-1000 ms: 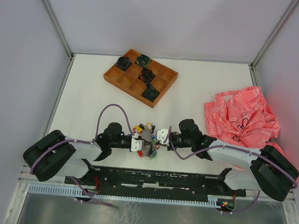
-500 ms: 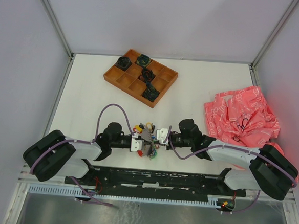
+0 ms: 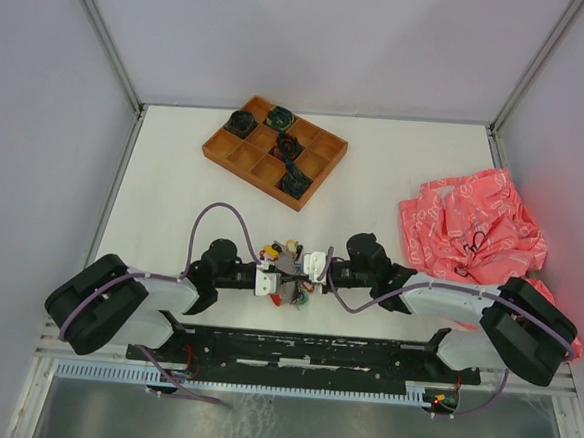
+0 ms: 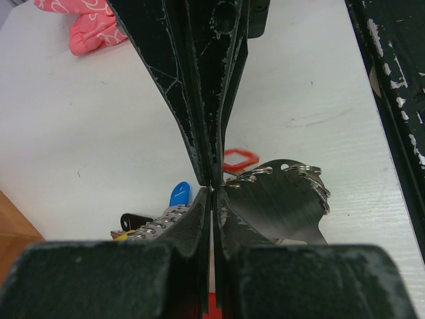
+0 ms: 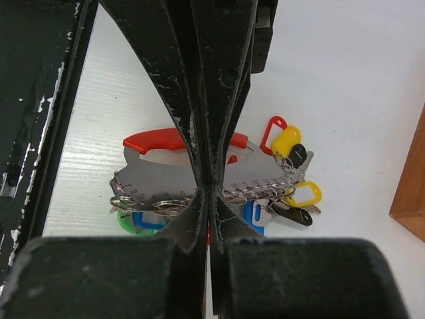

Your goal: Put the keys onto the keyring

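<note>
The keyring (image 5: 159, 141), a red curved handle on a grey metal plate with numbered holes, is held up over the white table between both arms (image 3: 290, 275). Keys hang from its small rings: yellow tags (image 5: 304, 194), a red tag (image 5: 272, 129), blue tags (image 5: 255, 216), a green tag (image 5: 123, 216) and black key heads (image 5: 292, 216). My right gripper (image 5: 207, 186) is shut, its tips over the plate's row of rings. The left gripper (image 4: 212, 189) is shut too, tips at the plate's ringed edge (image 4: 279, 199), with a blue tag (image 4: 179, 194) beside it. The keyring is held between the left fingers.
A wooden compartment tray (image 3: 238, 155) with dark coiled bundles stands at the back, left of centre. A crumpled pink bag (image 3: 472, 227) lies at the right, also seen in the left wrist view as a pink bag (image 4: 89, 30). The black base rail (image 3: 303, 350) runs along the near edge.
The right arm has edged slightly left toward the keyring. The left arm and the keyring have not visibly moved.
</note>
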Motion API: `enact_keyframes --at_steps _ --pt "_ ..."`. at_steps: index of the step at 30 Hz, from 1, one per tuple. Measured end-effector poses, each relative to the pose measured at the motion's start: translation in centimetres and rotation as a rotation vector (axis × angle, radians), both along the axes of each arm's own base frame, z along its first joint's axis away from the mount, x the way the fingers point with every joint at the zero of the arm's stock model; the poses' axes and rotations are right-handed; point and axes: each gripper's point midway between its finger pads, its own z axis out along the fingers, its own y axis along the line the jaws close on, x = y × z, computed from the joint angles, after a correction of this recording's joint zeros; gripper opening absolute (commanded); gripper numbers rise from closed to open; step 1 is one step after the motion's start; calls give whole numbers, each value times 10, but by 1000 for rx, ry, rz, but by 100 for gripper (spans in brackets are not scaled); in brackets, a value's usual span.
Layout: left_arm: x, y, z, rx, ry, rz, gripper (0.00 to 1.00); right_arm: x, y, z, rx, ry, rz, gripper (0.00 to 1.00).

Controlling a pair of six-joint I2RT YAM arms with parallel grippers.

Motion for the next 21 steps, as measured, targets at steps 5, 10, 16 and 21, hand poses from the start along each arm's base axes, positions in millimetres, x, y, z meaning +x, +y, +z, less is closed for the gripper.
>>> enact_keyframes --at_steps 5,10,16,21 --pt "1 1 -1 3 2 6 3 1 2 -2 6 4 -5 1" --pt "0 1 -1 3 1 4 3 2 -5 2 4 14 -49 1" --pt "1 1 0 2 -1 8 3 8 -27 32 29 65 -228 1" --pt "2 1 1 2 -5 15 3 21 -53 16 -84 235 -497 1"
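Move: The right fingertips, shut over a key with a red tag, meet the left ones at the small wire ring on the keyring plate. The ring is about 1 cm left of the right hand and 1 cm lower, and sits between the left fingers. From the right hand, the red tag hangs some 2 cm back, 1 cm right and 3 cm down; the blue tag is 3 cm ahead, 1 cm right and 3 cm below; the red handle is 5 cm back, 4 cm left and 3 cm lower. To its right and away from the left fingertips, the right hand pulls off about 5 cm, rising some 3 cm first before dipping slightly, and edging forward late on. Its wrist swings about 25 degrees clockwise while the fingers stay shut, carrying the red-tagged key. The left hand stays in place and keeps its pinch on the ring at the plate. ##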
